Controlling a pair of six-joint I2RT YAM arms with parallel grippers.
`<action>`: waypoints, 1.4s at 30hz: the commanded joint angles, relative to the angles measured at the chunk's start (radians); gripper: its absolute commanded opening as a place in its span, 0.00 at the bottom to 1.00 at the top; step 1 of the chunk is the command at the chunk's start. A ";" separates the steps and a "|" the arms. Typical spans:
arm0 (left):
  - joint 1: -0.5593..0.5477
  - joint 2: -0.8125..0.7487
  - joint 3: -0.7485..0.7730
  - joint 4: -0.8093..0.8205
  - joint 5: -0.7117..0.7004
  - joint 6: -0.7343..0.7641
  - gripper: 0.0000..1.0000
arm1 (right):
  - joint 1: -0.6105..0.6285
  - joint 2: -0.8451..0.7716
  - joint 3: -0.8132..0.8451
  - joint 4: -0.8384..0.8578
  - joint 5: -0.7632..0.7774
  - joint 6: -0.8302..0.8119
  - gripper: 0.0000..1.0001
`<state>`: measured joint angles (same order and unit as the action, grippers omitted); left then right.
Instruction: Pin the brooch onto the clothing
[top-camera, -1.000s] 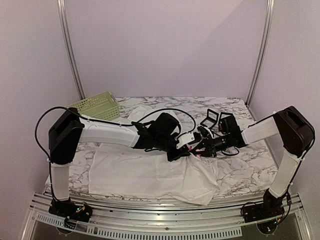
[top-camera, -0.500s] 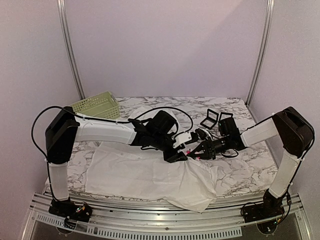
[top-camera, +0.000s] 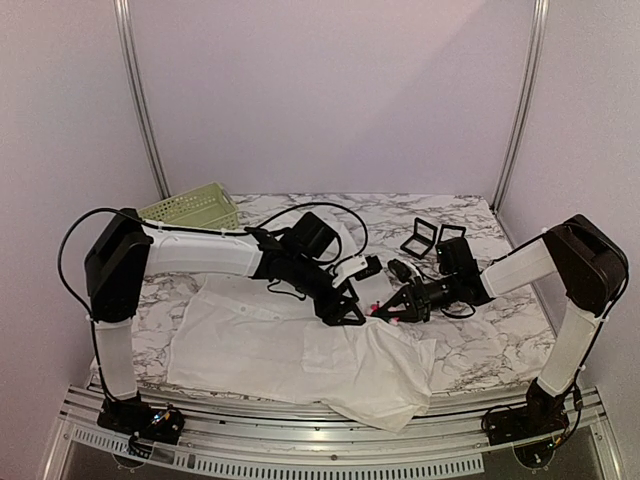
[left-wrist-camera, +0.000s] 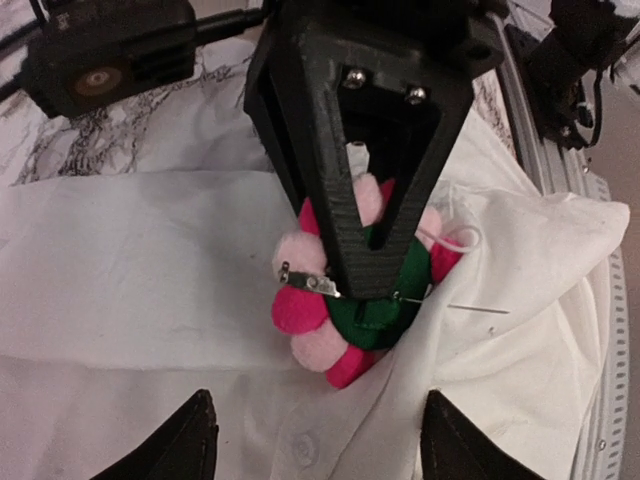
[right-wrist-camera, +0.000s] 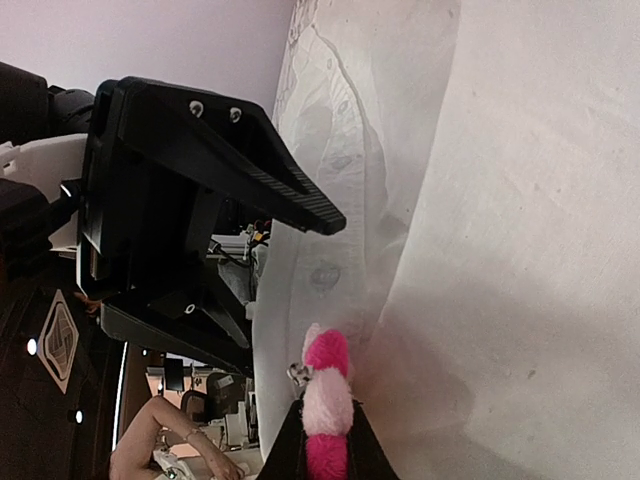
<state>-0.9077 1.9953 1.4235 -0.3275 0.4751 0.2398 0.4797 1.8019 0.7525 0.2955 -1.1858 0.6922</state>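
The white shirt (top-camera: 270, 345) lies spread on the marble table, with a button and placket showing in the left wrist view (left-wrist-camera: 150, 260). The brooch (left-wrist-camera: 345, 305) is a pink and green felt flower with a metal pin on its back. My right gripper (top-camera: 385, 308) is shut on the brooch (right-wrist-camera: 327, 385) and holds it against the shirt's cloth (right-wrist-camera: 520, 250). A bare stretch of the pin (left-wrist-camera: 478, 309) lies against the cloth. My left gripper (left-wrist-camera: 320, 445) is open just above the shirt, facing the brooch, and holds nothing. It also shows in the top view (top-camera: 340, 308).
A pale green basket (top-camera: 190, 210) stands at the back left. Two small open black boxes (top-camera: 430, 238) stand at the back right, behind my right arm. The shirt's hem hangs near the table's front rail (top-camera: 330, 415).
The shirt has been drawn left and now lies flatter, less bunched under the grippers. Both grippers have shifted slightly left, and my right gripper still holds the brooch.
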 joint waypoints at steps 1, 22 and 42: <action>0.022 -0.021 -0.033 0.091 0.129 -0.160 0.64 | 0.006 -0.024 -0.013 0.027 -0.027 -0.005 0.00; 0.050 0.098 -0.081 0.381 0.279 -0.423 0.60 | 0.006 -0.027 -0.012 0.104 -0.081 0.005 0.00; 0.043 0.097 -0.151 0.600 0.353 -0.575 0.01 | 0.006 -0.016 0.002 0.135 -0.118 0.012 0.00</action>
<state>-0.8711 2.0766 1.2800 0.1902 0.8425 -0.3389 0.4770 1.7996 0.7460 0.4248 -1.2678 0.6865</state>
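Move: The brooch, gripped by the right fingers, lies about 4 cm to the right and 1 cm back of the left hand, roughly at its height. The raised fold of clothing at its pin is some 3 cm right and 2 cm back of the left hand, and about 2 cm left and 1 cm back of the right. The nearer black case stands on the table some 22 cm ahead and 16 cm right of the left hand. The clothing fold beside the brooch is what the open left fingers go for: they work about 3 cm right and 1.5 cm back, rising, dipping about 2 cm, then rising again. The wrist swings them some 35 degrees, flatter and backward, and they close on the fold together with the brooch's edge. The right hand keeps its grip and lifts the brooch about 2 cm. ##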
